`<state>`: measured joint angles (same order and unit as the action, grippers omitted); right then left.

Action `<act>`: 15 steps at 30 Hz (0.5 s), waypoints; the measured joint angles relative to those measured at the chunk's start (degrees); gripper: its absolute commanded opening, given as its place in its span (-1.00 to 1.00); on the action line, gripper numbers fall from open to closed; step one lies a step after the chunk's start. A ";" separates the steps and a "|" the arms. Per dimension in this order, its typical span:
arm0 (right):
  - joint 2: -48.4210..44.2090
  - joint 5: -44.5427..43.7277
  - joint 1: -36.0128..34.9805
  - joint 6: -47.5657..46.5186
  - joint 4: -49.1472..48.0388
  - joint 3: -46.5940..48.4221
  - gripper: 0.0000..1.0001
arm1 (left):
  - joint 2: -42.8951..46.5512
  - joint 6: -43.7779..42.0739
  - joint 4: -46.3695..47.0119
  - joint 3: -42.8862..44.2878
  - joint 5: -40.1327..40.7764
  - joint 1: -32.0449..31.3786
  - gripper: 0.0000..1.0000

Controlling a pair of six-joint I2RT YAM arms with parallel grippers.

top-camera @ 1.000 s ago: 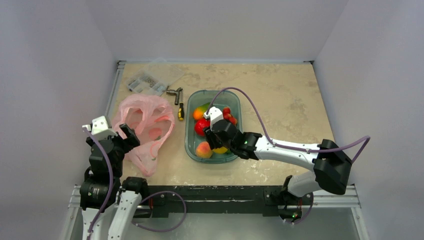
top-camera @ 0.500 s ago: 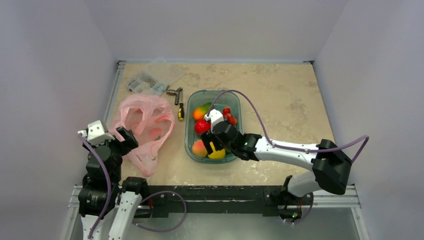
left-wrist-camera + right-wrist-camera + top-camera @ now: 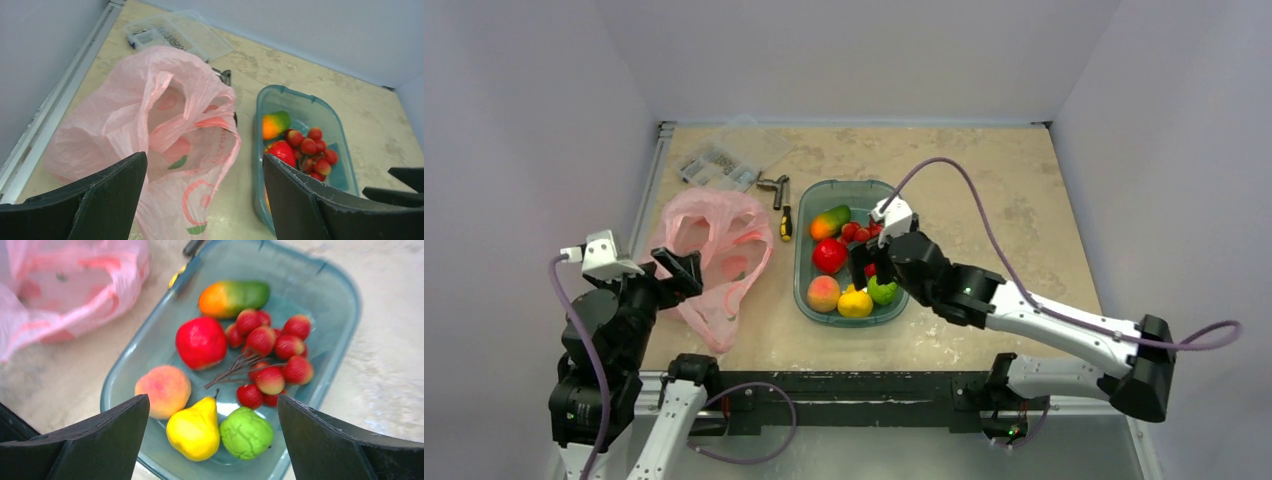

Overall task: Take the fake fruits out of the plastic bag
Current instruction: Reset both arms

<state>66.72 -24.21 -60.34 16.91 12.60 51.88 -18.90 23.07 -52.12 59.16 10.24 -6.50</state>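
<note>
The pink plastic bag (image 3: 714,255) lies crumpled on the left of the table, its mouth facing the left gripper (image 3: 682,272). That gripper hovers open just short of the bag (image 3: 150,125) and holds nothing. The fake fruits lie in a teal tub (image 3: 804,250): a round red one (image 3: 201,342), a bunch of small red ones (image 3: 272,347), a peach-orange one (image 3: 163,390), a yellow pear (image 3: 194,430) and a green one (image 3: 246,433). My right gripper (image 3: 212,405) hangs open above the tub's near end, over the yellow and green fruits, touching none.
A green-to-orange mango-like fruit (image 3: 828,220) lies at the tub's far end. A yellow-handled screwdriver (image 3: 785,224) and a metal tool (image 3: 774,187) lie between bag and tub. A clear parts box (image 3: 724,160) sits at the back left. Walls close in on three sides.
The right gripper has opened wide and pulled up and to the right, uncovering the yellow and green fruits in the tub. The left arm has risen slightly.
</note>
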 measured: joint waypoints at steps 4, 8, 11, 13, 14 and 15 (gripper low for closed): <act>-8.28 -6.36 0.00 0.00 2.97 2.14 0.97 | -3.26 1.44 -2.43 6.32 -4.92 0.00 0.71; -15.58 -12.37 0.00 -0.11 6.38 3.72 0.98 | -4.50 3.08 -5.25 11.23 -7.32 0.00 0.71; -20.41 -16.20 0.00 -0.50 7.87 4.81 0.98 | -4.50 4.24 -6.71 14.47 -7.96 0.00 0.71; -23.30 -18.56 0.00 -0.94 8.50 5.49 0.98 | -4.50 4.83 -7.15 16.76 -8.09 0.00 0.70; -24.87 -19.67 0.00 -1.42 8.66 5.75 0.98 | -4.50 4.94 -7.32 18.08 -8.09 0.00 0.70; -26.40 -20.50 0.00 -1.99 8.74 5.88 0.98 | -4.50 5.07 -7.39 19.32 -8.07 0.00 0.70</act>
<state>40.32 -44.71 -60.34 14.92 21.34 57.76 -23.40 28.14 -59.51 78.48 2.17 -6.50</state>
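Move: Nothing is held. The fruit bin's middle lies about 6 cm ahead of the right hand, 2 cm left and 17 below; in it the pomegranate is 5 ahead and 7 left, the yellow pear 5 back and 1 left, at similar depth. From the left hand the plastic bag is some 12 cm ahead, 2 left and 28 below, the bin 14 ahead, 28 right and 28 below. Open right hand climbs about 15 cm while sweeping right, away from the bin; left rises 8, backing off the bag. ##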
